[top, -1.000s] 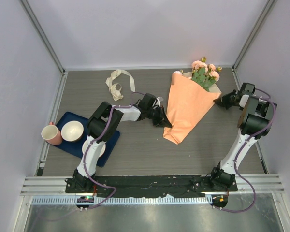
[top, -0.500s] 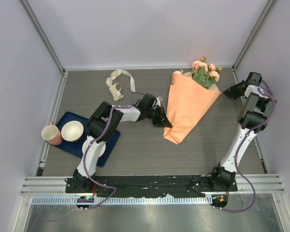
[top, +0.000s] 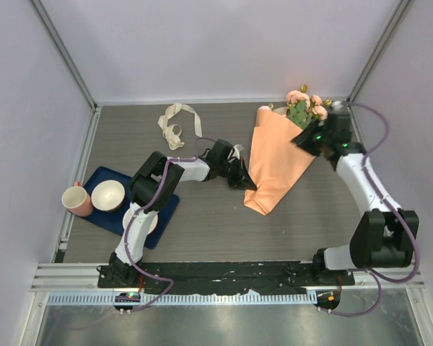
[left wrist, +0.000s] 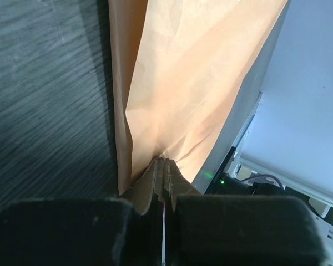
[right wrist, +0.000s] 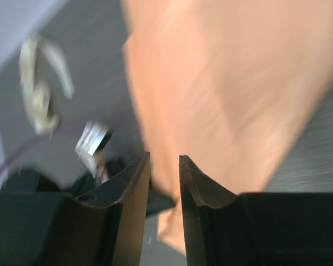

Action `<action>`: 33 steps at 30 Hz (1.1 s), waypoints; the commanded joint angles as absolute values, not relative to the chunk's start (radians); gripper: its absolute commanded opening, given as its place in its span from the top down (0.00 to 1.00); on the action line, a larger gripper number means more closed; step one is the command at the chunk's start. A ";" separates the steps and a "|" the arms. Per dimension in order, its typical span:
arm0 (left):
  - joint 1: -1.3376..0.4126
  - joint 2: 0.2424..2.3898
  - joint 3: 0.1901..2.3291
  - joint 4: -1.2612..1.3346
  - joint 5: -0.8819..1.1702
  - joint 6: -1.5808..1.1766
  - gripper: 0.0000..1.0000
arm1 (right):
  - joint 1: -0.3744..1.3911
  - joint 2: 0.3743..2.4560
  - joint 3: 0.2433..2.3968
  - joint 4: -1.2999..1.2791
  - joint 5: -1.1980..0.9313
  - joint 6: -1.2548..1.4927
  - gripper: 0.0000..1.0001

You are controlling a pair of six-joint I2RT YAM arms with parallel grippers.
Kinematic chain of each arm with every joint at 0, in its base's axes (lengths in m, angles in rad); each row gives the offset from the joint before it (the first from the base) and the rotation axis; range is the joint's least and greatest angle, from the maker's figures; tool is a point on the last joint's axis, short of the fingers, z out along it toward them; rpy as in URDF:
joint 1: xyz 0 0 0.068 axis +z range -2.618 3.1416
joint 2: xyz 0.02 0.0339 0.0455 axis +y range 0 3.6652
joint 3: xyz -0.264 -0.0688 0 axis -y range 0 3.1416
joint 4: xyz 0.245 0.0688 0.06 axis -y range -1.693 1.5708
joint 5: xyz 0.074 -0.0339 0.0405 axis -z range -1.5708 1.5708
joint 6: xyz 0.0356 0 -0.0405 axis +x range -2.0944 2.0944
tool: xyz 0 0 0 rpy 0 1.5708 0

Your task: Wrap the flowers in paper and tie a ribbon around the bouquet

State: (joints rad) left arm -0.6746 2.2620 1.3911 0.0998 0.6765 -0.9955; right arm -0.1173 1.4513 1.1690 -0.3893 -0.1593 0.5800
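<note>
The bouquet lies on the table as a cone of orange paper (top: pixel 280 155), with the pink flowers (top: pixel 307 106) poking out at its far end. My left gripper (top: pixel 247 182) is shut on the paper's (left wrist: pixel 194 83) left edge near the cone's narrow end, its jaws (left wrist: pixel 162 164) pinched tight on the sheet. Over the cone's upper right part hovers my right gripper (top: pixel 305 138). In the right wrist view it (right wrist: pixel 165 160) is open by a narrow gap with nothing between, and the orange paper (right wrist: pixel 227 94) is blurred below. The cream ribbon (top: pixel 175 124) lies curled at the back left.
A dark blue tray (top: pixel 101 175) at the left holds a pink cup (top: pixel 77 200) and a white bowl (top: pixel 108 194). The ribbon (right wrist: pixel 41 94) also shows in the right wrist view. Walls and metal posts close in the table on three sides.
My right arm has swung from the right wall leftward over the bouquet's top right, and its jaws have parted. The left arm and the bouquet have stayed still.
</note>
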 commanded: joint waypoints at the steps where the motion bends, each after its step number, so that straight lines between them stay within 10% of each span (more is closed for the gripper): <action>1: -0.689 2.336 1.327 -0.107 0.514 -0.937 1.00 | 0.119 1.367 0.924 -0.338 -0.345 0.538 0.71; 11: -0.689 2.341 1.336 -0.124 0.505 -0.933 1.00 | 0.276 1.285 0.583 -0.143 -0.431 0.595 0.96; 33: -0.689 2.325 1.324 -0.132 0.494 -0.933 1.00 | 0.284 1.180 0.560 -0.331 -0.316 0.632 0.96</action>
State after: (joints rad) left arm -0.6785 2.2543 1.3926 0.0814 0.6552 -0.9958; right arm 0.2806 1.2629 0.4812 -0.2550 -0.3706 0.6445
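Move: The wrapping paper's bottom tip lies about 19 cm back from the right hand, 16 cm to its left and some 18 cm below. The wrap's open upper-right corner is roughly 5 cm ahead and 3 cm to the right, and the flowers about 14 cm ahead and 3 cm to the left, both well below the hand. From the left hand, whose shut fingers are on the paper's left edge, the bottom tip is some 8 cm back and 4 cm to the right, at table level. The left hand's shut fingers keep the paper's left edge down without moving, while the right hand swings left, then back and down along the wrap to its bottom tip, ending about 20 cm back, 15 cm left and 16 cm lower. It turns some 30 degrees counter-clockwise and tips down as its part-open fingers shut empty; contact with the tip can't be seen. ##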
